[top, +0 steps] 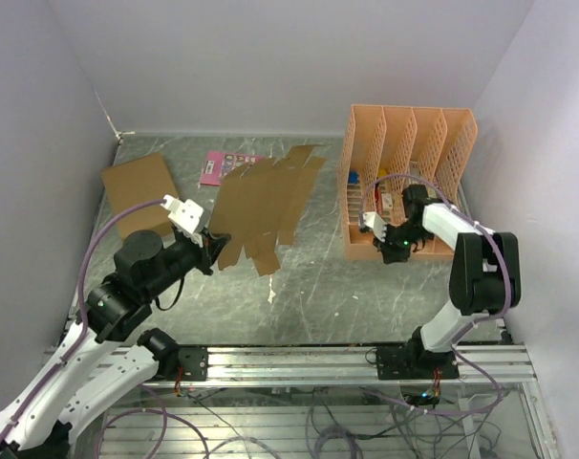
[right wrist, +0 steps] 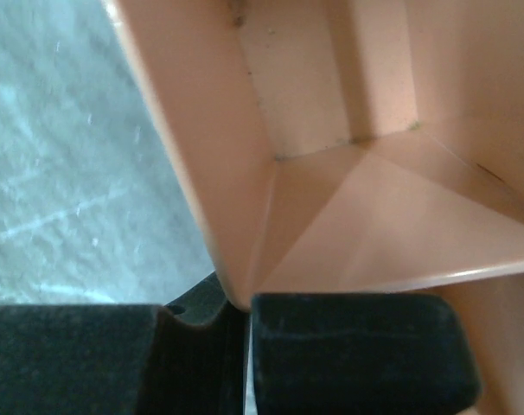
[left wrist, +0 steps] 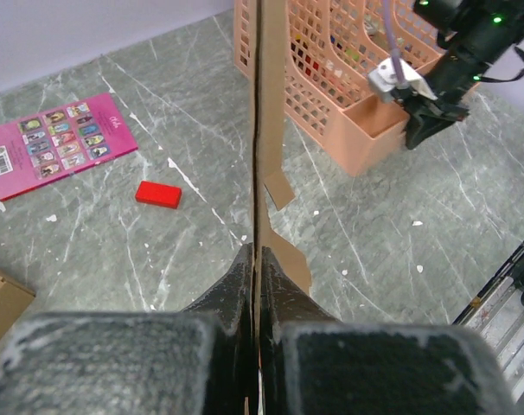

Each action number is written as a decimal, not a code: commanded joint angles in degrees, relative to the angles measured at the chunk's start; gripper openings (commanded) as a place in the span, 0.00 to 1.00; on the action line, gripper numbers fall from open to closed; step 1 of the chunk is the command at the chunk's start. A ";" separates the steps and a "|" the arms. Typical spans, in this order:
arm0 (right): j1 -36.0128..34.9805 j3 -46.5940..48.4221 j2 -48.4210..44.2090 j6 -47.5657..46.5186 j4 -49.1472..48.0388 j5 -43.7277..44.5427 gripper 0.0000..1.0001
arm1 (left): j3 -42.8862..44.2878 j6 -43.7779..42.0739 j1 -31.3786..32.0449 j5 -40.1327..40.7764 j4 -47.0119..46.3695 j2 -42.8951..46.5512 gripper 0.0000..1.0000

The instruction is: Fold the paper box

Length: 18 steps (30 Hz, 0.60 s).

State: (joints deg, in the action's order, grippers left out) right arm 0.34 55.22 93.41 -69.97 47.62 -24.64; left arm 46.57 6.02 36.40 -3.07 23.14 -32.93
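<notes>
The paper box (top: 266, 206) is a flat brown cut-out sheet with creased panels and tab flaps, held up off the table at a tilt. My left gripper (top: 216, 241) is shut on its lower left edge. In the left wrist view the paper box (left wrist: 271, 104) runs edge-on straight up from the left gripper (left wrist: 255, 255), with both fingers pressed against it. My right gripper (top: 390, 253) is shut on the front wall of the orange rack (top: 409, 143). In the right wrist view that rack's front wall comes down right to the right gripper (right wrist: 247, 303).
A pink booklet (top: 223, 164) lies behind the sheet, and a small red block (left wrist: 158, 194) lies under it. A larger plain cardboard piece (top: 137, 191) rests at the far left. The orange rack (left wrist: 331, 69) holds small items. Walls close in the back and both sides.
</notes>
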 commanded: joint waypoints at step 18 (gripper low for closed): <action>-19.67 35.10 24.29 16.35 -1.89 -2.81 0.00 | 2.93 0.96 -0.45 2.35 3.09 3.99 0.07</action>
State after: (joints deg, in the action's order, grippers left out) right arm -19.66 86.15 116.36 -55.09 44.07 -23.38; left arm 48.05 6.33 36.40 -1.74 26.28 -29.93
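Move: The orange rack's front wall is right at the right hand's shut, low fingertips, with the rack's middle some 14 cm ahead, about 4 cm to the right and 8 cm up. The flat paper box hangs roughly 36 cm to that hand's left, 3 cm ahead and 25 cm up. From the left hand, which grips its edge, its middle is about 10 cm ahead, 10 cm right and 2 cm down; the red block is around 17 cm ahead, 7 cm right and 28 cm down. Still bearing on the rack's front wall with shut fingertips, the right hand pushes it from low over the table, going left and forward together, roughly 14 cm left and 12 cm forward. The fingers work along the front towards its left corner and slow near the end. The left hand keeps its pinch on the paper box, easing back-left and up by scarcely 2 cm. ##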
